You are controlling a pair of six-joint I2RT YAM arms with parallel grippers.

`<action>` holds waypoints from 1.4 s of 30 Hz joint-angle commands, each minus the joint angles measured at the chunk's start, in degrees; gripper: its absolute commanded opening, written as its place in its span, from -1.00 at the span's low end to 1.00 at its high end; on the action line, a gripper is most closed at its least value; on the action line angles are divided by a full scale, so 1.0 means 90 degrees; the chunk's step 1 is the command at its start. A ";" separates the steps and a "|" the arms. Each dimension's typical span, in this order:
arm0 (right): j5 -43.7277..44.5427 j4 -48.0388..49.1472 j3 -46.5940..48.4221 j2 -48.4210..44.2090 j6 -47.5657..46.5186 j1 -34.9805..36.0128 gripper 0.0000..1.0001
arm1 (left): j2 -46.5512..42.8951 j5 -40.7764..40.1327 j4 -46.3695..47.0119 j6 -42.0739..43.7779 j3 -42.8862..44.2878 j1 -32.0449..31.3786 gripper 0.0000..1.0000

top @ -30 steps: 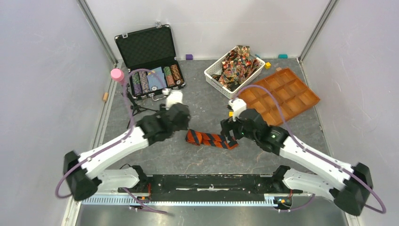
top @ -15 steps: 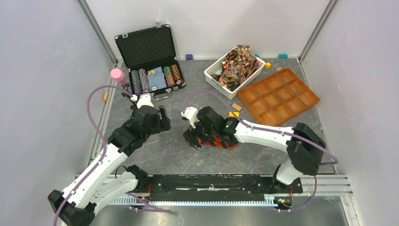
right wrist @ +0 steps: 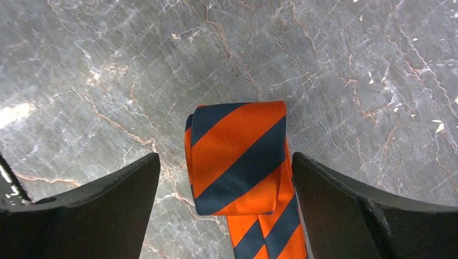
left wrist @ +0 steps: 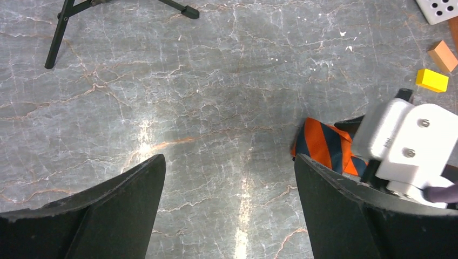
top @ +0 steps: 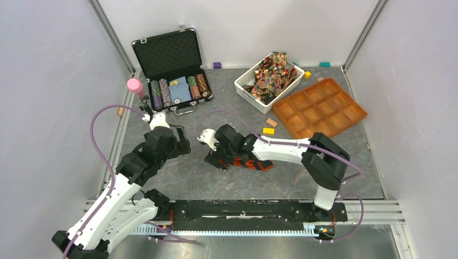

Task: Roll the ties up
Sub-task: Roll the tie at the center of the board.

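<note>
An orange-and-dark striped tie [top: 255, 163] lies folded on the grey table in the middle. My right gripper [top: 216, 159] hangs over its left end. In the right wrist view the folded end of the tie [right wrist: 237, 156] lies between the wide-open fingers of that gripper [right wrist: 226, 159], touching neither. My left gripper [top: 181, 144] stands apart to the left, open and empty [left wrist: 229, 162], over bare table. The tie's end [left wrist: 324, 145] shows beside its right finger. Small patterned packets [top: 273, 73] fill a white basket [top: 244, 86] at the back.
An open black case [top: 172, 56] with poker chips stands at the back left, a pink-topped stand [top: 134, 85] beside it. An orange compartment tray [top: 320, 110] lies at the back right. A yellow block [top: 268, 130] and an orange block [top: 271, 122] lie near the tie.
The right arm swung from the tie's right end to its left end. The left arm pulled back to the left, away from the tie. Both sets of jaws opened wider.
</note>
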 commanded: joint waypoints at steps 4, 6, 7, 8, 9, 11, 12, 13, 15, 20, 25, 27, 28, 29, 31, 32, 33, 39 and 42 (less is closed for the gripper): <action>-0.0181 -0.0363 0.0492 0.0415 -0.0567 -0.0014 0.96 | -0.0040 -0.0157 -0.0034 0.0186 -0.0047 0.0036 0.88; -0.0163 -0.0370 0.0446 0.0439 -0.0570 -0.0056 0.96 | -0.0022 -0.0151 -0.0025 0.0193 -0.0064 0.0042 0.88; -0.0164 -0.0370 0.0435 0.0448 -0.0561 -0.0089 0.96 | -0.0014 -0.0149 -0.0015 0.0194 -0.0066 0.0036 0.87; -0.0217 -0.0368 0.0413 0.0471 -0.0558 -0.0141 0.96 | -0.0015 -0.0148 -0.0015 0.0195 -0.0057 0.0039 0.88; -0.0295 -0.0368 0.0385 0.0496 -0.0558 -0.0192 0.96 | -0.0009 -0.0149 -0.0014 0.0193 -0.0056 0.0043 0.88; -0.0454 -0.0383 0.0355 0.0593 -0.0558 -0.0333 0.96 | -0.0010 -0.0139 -0.0018 0.0202 -0.0052 0.0042 0.88; -0.0524 -0.0393 0.0353 0.0628 -0.0550 -0.0417 0.96 | -0.0012 -0.0137 -0.0014 0.0198 -0.0057 0.0050 0.88; -0.0645 -0.0411 0.0350 0.0672 -0.0548 -0.0478 0.96 | -0.0011 -0.0137 -0.0013 0.0211 -0.0052 0.0040 0.88; -0.0849 -0.0460 0.0325 0.0716 -0.0556 -0.0581 0.96 | 0.0004 -0.0129 0.0004 0.0231 -0.0065 0.0047 0.88; -0.1072 -0.0567 0.0256 0.0730 -0.0636 -0.0601 0.95 | 0.0119 -0.0110 0.0044 0.0256 -0.0055 0.0050 0.88; -0.1061 -0.0597 0.0199 0.0747 -0.0651 -0.0596 0.80 | 0.0123 -0.0098 0.0093 0.0242 -0.0086 0.0051 0.88; -0.1032 -0.0625 0.0178 0.0757 -0.0656 -0.0601 0.70 | 0.0123 -0.0090 0.0095 0.0241 -0.0100 0.0051 0.88; -0.1012 -0.0618 0.0158 0.0756 -0.0655 -0.0601 0.64 | 0.0123 -0.0088 0.0103 0.0233 -0.0115 0.0049 0.88; -0.0965 -0.0616 0.0134 0.0757 -0.0656 -0.0593 0.60 | 0.0125 -0.0074 0.0103 0.0244 -0.0118 0.0049 0.88; -0.0858 -0.0564 0.0058 0.0757 -0.0656 -0.0587 0.51 | 0.0121 -0.0028 0.0123 0.0253 -0.0135 0.0051 0.88; -0.0804 -0.0550 0.0024 0.0761 -0.0656 -0.0565 0.46 | 0.0123 -0.0010 0.0132 0.0253 -0.0135 0.0049 0.88; -0.0785 -0.0529 -0.0031 0.0757 -0.0648 -0.0548 0.42 | 0.0123 0.0008 0.0137 0.0250 -0.0143 0.0051 0.88; -0.0793 -0.0441 -0.0293 0.0666 -0.0719 -0.0360 0.13 | 0.0144 0.0151 0.0257 0.0205 -0.0213 0.0051 0.88; -0.0843 -0.0381 -0.0439 0.0576 -0.0742 -0.0280 0.15 | 0.0156 0.0254 0.0312 0.0155 -0.0265 0.0051 0.88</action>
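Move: The rolled end of the tie lies almost under the open right fingers, about 4 cm below them, 1 cm ahead and 1 cm to the right. Its flat tail runs off beside it, its middle some 11 cm to the right of that hand and 1 cm back. The yellow block sits about 18 cm right and 10 cm ahead, the orange block roughly 19 cm right and 13 cm ahead. From the idle left hand the roll is about 14 cm right, level, and 17 cm below. The tie's roll is straddled by the wide-open right fingers as they sink about 4 cm around it, then also work some 2 cm to the right and slightly forward, with the hand tilting only a few degrees. Held low there, the fingers close to a bit over half open and pinch the roll by its two side edges, the hand easing slightly back at the end. ##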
